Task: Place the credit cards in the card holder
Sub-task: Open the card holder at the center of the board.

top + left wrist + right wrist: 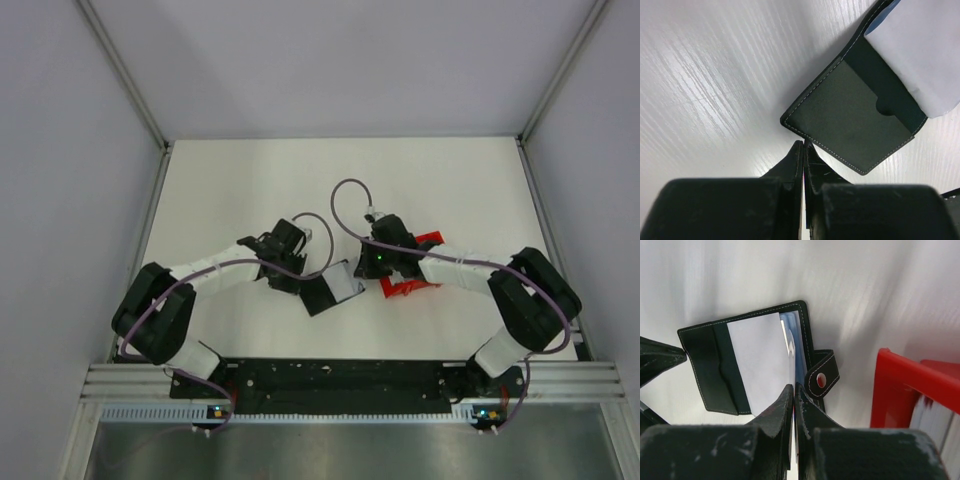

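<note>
The card holder [325, 295] lies open on the white table between the two arms, black, with a snap strap [821, 380] on one side. A pale credit card [760, 357] stands tilted over its pocket [850, 120], its thin edge running straight into my right gripper [794, 386], which is shut on it. The same card is also visible in the left wrist view [920, 50]. My left gripper [803, 142] is shut with nothing in it, its tips right at the holder's stitched edge. More pale cards [932, 415] sit in the red tray.
The red shallow tray [900, 385] stands just right of the holder, partly under my right arm [460, 268]. Enclosure walls and metal rails border the table on the left, right and back.
</note>
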You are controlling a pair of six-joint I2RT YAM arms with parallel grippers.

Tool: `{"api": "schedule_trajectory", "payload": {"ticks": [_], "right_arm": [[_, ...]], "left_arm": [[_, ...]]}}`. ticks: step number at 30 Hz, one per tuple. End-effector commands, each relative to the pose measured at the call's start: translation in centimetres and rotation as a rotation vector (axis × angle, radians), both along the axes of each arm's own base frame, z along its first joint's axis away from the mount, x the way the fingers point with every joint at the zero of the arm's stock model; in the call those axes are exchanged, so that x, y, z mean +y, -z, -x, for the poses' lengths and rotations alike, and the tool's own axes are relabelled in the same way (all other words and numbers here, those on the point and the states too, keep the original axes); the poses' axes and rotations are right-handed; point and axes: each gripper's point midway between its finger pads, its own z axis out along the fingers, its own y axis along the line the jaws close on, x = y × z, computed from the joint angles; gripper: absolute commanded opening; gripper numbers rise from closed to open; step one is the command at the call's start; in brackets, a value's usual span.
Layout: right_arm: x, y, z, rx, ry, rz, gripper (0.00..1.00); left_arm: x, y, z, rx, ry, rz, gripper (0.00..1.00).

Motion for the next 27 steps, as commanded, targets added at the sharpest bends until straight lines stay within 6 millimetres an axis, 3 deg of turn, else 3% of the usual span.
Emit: {"api": "schedule_trajectory", "payload": {"ticks": [1, 6, 13, 16, 19, 21, 24, 27], "right_arm": [[-2.4, 0.3, 0.9, -0.001, 0.01, 0.05, 0.0], [-3.3, 0.1, 1.8, -0.005, 0.008, 0.05, 0.0], [-3.6, -0.9, 1.1, -0.013, 0.009, 0.026, 0.0], [-3.1, -1.0, 1.1, -0.005, 0.005, 0.007, 0.0], [-2.9, -1.1, 1.0, -0.003, 0.007, -0.001, 0.0], [-2.8, -1.1, 1.0, 0.0, 0.005, -0.008, 0.0], [-2.7, -1.3, 0.7, -0.006, 0.006, -0.01, 0.0], [-2.5, -1.5, 0.6, -0.007, 0.005, -0.015, 0.0]], "left_arm": [[-0.6, -0.3, 0.9, 0.026, 0.06, 0.02, 0.0], [-1.2, -1.0, 1.8, 0.035, 0.09, 0.039, 0.0], [-1.1, -1.4, 1.3, 0.011, 0.025, 0.045, 0.0], [-1.6, -4.0, 0.5, -0.064, -0.076, 0.126, 0.17], [-1.8, -6.8, 0.0, -0.152, -0.18, 0.24, 0.47], [-2.0, -8.1, 0.1, -0.191, -0.234, 0.322, 0.6], [-3.0, -9.6, 0.1, -0.231, -0.268, 0.464, 0.68], [-4.7, -9.4, 0.7, -0.188, -0.255, 0.575, 0.68]]}}
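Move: At the outer edge of the open card holder's left leaf, the shut left fingertips have that leaf's middle about 5 cm to their right, 1 cm back and 1 cm below; the right leaf's middle is some 11 cm right and 1 cm ahead. From the shut right hand, the right leaf's middle lies roughly 4 cm left, 2 cm back and 4 cm below. The red box stands about 14 cm right of that hand and 2 cm ahead. Dragging the holder by its right leaf, the right hand goes about 3 cm right and slightly back, then stays there, still pinching a card on edge. The left hand first draws back some 2 cm with its tip at the left leaf's edge, then lifts off almost 9 cm, opening its fingers and tilting about 25 degrees as it rises. ##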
